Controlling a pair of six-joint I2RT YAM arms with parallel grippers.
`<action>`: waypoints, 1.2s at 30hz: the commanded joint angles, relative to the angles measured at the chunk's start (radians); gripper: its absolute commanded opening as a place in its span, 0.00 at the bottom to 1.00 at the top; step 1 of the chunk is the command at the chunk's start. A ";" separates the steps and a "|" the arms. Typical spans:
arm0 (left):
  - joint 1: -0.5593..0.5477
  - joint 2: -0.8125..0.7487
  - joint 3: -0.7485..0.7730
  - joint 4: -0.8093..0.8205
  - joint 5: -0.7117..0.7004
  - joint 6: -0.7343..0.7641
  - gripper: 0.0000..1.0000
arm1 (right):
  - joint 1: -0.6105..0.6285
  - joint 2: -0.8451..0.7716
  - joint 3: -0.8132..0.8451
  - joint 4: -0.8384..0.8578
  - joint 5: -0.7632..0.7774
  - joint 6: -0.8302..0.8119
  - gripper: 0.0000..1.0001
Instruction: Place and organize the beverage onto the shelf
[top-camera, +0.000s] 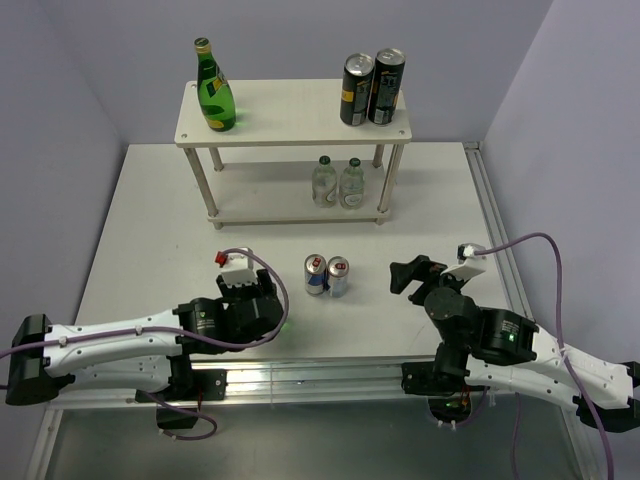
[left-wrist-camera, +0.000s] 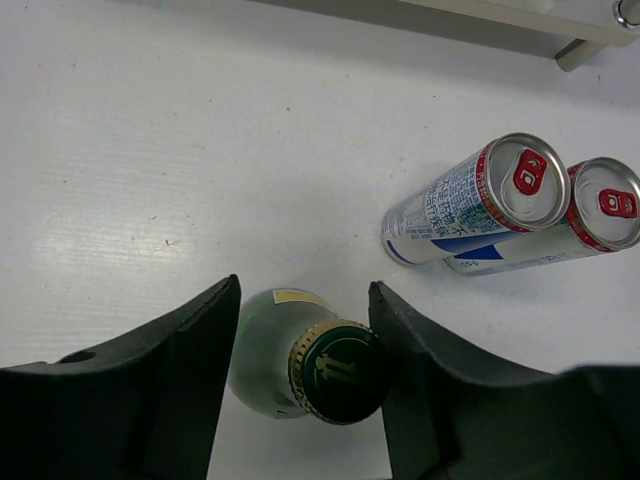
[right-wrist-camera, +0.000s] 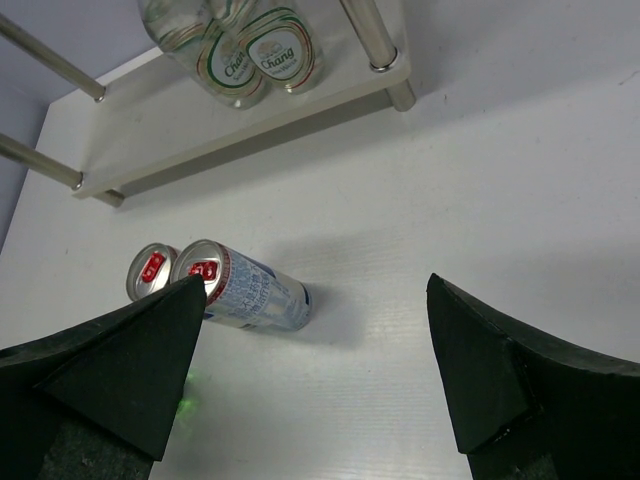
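Observation:
A green glass bottle (left-wrist-camera: 270, 350) with a gold-rimmed green cap stands on the table between the fingers of my left gripper (left-wrist-camera: 303, 287), which are closing on it. From above, that gripper (top-camera: 243, 290) hides the bottle. Two silver-blue-red cans (top-camera: 316, 275) (top-camera: 338, 276) stand side by side mid-table, to its right. My right gripper (top-camera: 415, 270) hangs open and holds nothing, to the right of the cans (right-wrist-camera: 245, 290). The shelf (top-camera: 290, 110) carries another green bottle (top-camera: 215, 95) at top left and two clear bottles (top-camera: 324, 180) (top-camera: 351, 183) on its lower board.
Two tall dark cans (top-camera: 356, 90) (top-camera: 386, 87) stand at the right end of the shelf's top board. The shelf's thin legs (top-camera: 203, 185) stand at its corners. A raised rail (top-camera: 495, 230) edges the table's right side.

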 joint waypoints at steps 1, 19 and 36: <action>-0.005 0.023 0.021 0.038 -0.066 0.011 0.59 | 0.006 -0.003 -0.005 -0.009 0.038 0.025 0.98; -0.005 0.167 0.334 -0.108 -0.224 0.121 0.00 | 0.005 -0.035 -0.014 -0.016 0.055 0.038 0.96; 0.368 0.224 0.831 0.645 0.026 1.155 0.00 | 0.005 -0.059 -0.027 -0.014 0.064 0.038 0.95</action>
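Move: The green bottle stands upright between the open left fingers, about 1 cm ahead of that hand with its middle some 4 cm lower. The nearer small can is roughly 10 cm beyond the bottle and 11 cm to its right, the second can about 5 cm farther right. The green bottle on the shelf is some 33 cm ahead, 10 left and 24 above the left hand. From the right hand, the standing bottle lies about 32 cm left, level fore and aft, and 10 lower. Ease the left gripper about 1 cm forward while shutting its fingers on the neck end of the green bottle, then pause briefly with the grip kept. Lift fast, some 25 cm up and about 12 cm forward towards the shelf's upper deck, tipping the fingers up by about 25 degrees. ##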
